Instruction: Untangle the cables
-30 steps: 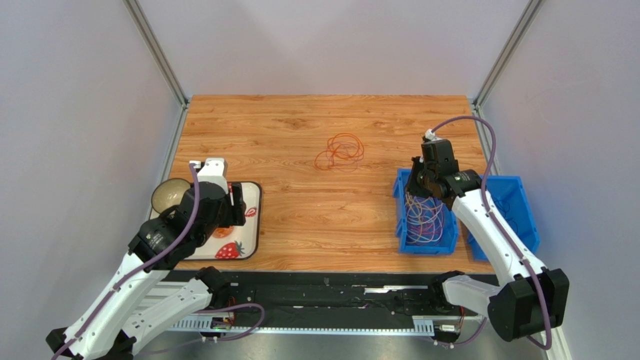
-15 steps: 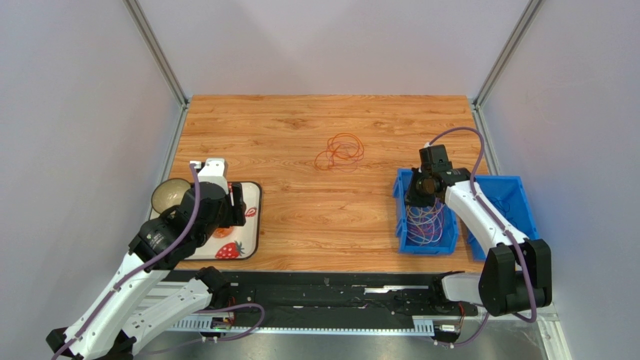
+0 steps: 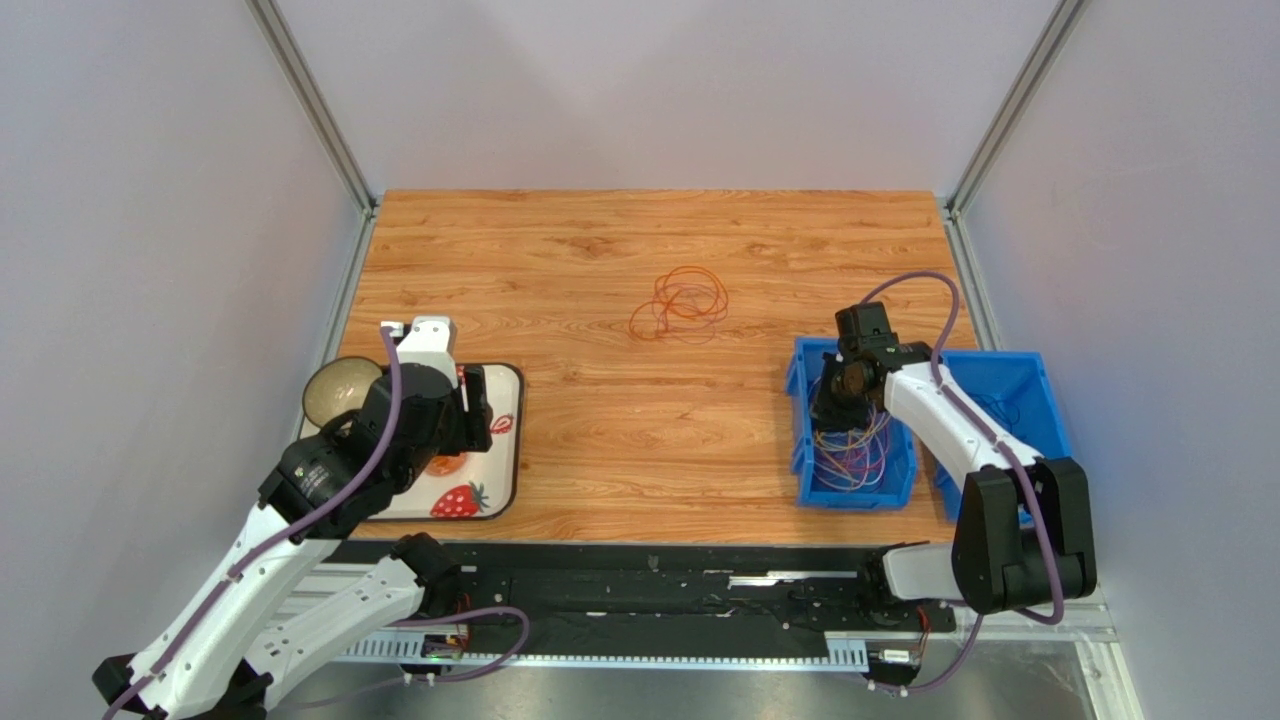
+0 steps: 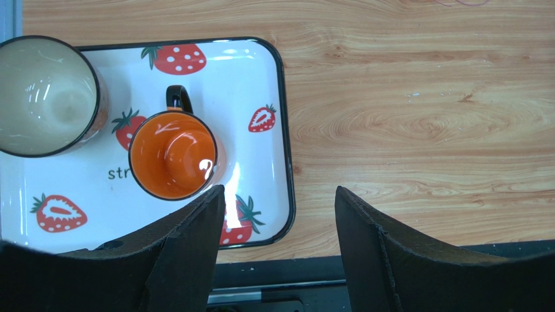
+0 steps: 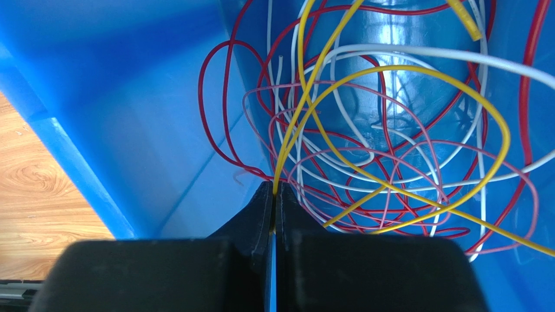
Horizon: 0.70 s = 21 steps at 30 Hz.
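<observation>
A tangle of thin red, purple, white and yellow cables (image 3: 852,447) fills the left blue bin (image 3: 807,458). A separate bunch of orange cable loops (image 3: 679,305) lies on the table's middle. My right gripper (image 3: 836,402) is down inside the bin, shut on a yellow cable (image 5: 306,104) that rises from between its fingertips (image 5: 263,195); red, white and purple loops (image 5: 391,156) lie just beyond. My left gripper (image 4: 280,214) is open and empty, hovering over the near right edge of the strawberry tray (image 4: 277,130).
The white strawberry tray (image 3: 508,435) at the left carries an orange mug (image 4: 172,153) and a cream bowl (image 4: 42,94). A second blue bin (image 3: 1037,420) stands right of the first. Grey walls close in the table on three sides.
My right gripper has moved toward the near edge and lower, deeper into the left blue bin among the cables. The left arm has not moved.
</observation>
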Each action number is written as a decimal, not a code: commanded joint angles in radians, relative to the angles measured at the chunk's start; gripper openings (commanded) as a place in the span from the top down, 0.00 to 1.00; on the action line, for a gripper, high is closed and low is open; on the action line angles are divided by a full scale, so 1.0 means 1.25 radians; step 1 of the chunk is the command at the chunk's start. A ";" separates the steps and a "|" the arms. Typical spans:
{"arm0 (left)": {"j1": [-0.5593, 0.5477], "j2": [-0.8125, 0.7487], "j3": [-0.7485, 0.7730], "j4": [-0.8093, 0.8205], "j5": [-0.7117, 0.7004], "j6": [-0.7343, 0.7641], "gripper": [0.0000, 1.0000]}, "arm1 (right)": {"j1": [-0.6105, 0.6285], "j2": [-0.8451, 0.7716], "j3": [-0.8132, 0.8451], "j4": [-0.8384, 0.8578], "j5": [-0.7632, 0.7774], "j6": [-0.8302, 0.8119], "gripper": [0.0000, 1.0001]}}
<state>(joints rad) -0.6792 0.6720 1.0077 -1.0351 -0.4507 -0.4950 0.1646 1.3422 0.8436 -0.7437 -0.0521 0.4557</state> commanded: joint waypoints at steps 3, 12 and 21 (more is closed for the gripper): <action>0.000 -0.001 -0.002 0.021 -0.003 0.006 0.29 | -0.005 -0.027 0.028 0.002 0.002 0.010 1.00; 0.001 -0.006 -0.002 0.019 -0.003 0.006 0.29 | -0.004 -0.087 0.104 -0.082 0.011 -0.009 0.64; 0.000 -0.005 -0.002 0.019 -0.001 0.006 0.29 | -0.004 -0.147 0.168 -0.132 0.040 -0.014 0.55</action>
<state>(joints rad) -0.6792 0.6716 1.0077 -1.0351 -0.4507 -0.4950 0.1619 1.2072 0.9894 -0.8787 -0.0330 0.4473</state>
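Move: The right hand is low inside the nearer-centre blue bin with its shut fingers on the yellow cable. The middle of the bin's cable pile is roughly 4 cm to its right, 1 cm ahead and 3 cm below. The orange cable lies on the table about 20 cm ahead and 22 cm left, and the second blue bin is some 23 cm right, level with the hand. From the idle left hand, the pile is around 51 cm right, 7 cm ahead and 20 cm lower. Almost straight up, after a brief stay, the right hand rises about 7 cm away from the cable pile, drifting barely forward. As it starts up, its fingers open from shut to nearly half and let go of the yellow cable, while the wrist tips them a little outward, less than 10 degrees. ##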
